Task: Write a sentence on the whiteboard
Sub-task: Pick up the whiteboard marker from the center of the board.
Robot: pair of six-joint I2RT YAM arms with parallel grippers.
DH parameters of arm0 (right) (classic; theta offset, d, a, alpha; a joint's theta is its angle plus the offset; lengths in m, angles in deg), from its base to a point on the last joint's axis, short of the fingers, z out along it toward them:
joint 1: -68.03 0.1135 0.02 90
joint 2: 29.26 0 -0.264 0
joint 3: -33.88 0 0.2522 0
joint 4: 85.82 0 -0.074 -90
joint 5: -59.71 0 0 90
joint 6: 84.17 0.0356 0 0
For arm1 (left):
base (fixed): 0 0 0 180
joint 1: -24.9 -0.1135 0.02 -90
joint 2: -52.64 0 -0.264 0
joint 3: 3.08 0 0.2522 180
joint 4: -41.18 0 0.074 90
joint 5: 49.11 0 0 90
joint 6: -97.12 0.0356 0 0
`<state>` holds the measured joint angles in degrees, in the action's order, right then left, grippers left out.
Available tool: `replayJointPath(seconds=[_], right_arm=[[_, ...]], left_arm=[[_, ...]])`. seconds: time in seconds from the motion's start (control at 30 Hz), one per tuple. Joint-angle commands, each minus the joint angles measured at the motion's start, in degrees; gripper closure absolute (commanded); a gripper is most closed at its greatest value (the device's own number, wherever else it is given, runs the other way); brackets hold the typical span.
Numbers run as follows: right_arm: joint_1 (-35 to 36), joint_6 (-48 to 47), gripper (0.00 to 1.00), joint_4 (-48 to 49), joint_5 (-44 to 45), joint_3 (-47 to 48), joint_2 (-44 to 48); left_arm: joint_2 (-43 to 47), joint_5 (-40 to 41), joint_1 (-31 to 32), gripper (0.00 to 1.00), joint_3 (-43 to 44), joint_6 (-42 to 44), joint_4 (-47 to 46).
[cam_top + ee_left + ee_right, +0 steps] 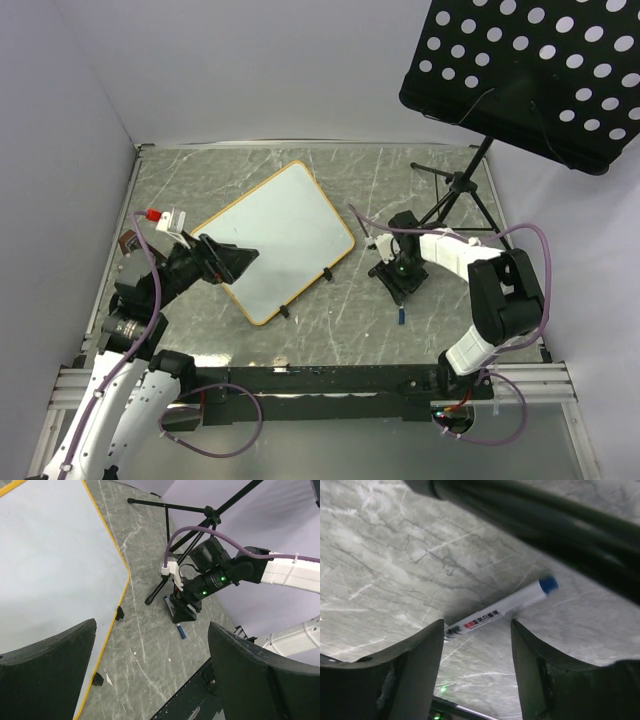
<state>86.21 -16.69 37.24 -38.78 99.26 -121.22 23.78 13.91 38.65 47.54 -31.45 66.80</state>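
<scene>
The whiteboard lies tilted on the table, white with a tan-orange frame and black clip feet; no writing shows on it. It also fills the left of the left wrist view. My left gripper is open and empty over the board's near-left part. A white marker with a blue cap lies flat on the table. My right gripper is open, low over it, one finger at either side. The marker's blue end pokes out below the right gripper.
A black perforated music-stand panel hangs over the back right, and its tripod legs stand just behind the right gripper. The tripod also shows in the left wrist view. A white wall closes the left side.
</scene>
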Motion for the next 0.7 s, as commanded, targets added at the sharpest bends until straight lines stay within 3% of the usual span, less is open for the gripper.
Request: replayJointPath(seconds=[0.0,0.07,0.23,0.37,0.67], right_arm=[[2.12,-3.49,0.44,-0.85,-2.49,-3.27,0.82],[2.3,-4.72,0.48,-2.16,-5.02,-3.19,0.65],[2.39,-6.92,0.71,-3.49,-7.33,-3.1,-0.93],[2.39,-7.97,0.99,-2.97,-7.15,-3.97,-1.12],[2.22,-12.46,1.0,-11.13,-18.3,2.42,13.36]], left_arm=[[-0.14,-1.23,0.22,0.03,-0.12,-0.19,-2.19],[-0.05,-1.41,0.22,0.03,-0.04,-0.19,-2.28],[0.3,-5.79,0.22,0.03,-0.65,-0.37,-4.73],[0.56,-10.1,0.13,0.03,-2.05,-1.94,-8.07],[0.03,-17.58,0.57,0.03,-7.5,-8.0,-21.32]])
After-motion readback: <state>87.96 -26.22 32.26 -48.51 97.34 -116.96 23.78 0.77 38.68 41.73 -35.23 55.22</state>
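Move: Right under the right hand, between its open fingertips, lies the whiteboard marker, its middle about 1 cm back and 1 cm below, running nearly straight out from the base. The foot of the music stand's leg is about 8 cm left and 4 cm farther out from that hand; the whiteboard's middle is some 37 cm left and 16 cm ahead. From the left hand, the marker is roughly 44 cm to the right, about level fore and aft, and 28 cm below. Closing its half-open fingers fully, the right hand pinches the marker's barrel near the cap end while sliding back and a little left just over the table, about 4 cm in all, and turning some 10 degrees counter-clockwise; only at the very end does it start up, by about 1 cm. The empty, wide-open left hand eases back and right about 3.5 cm, swinging clockwise. ##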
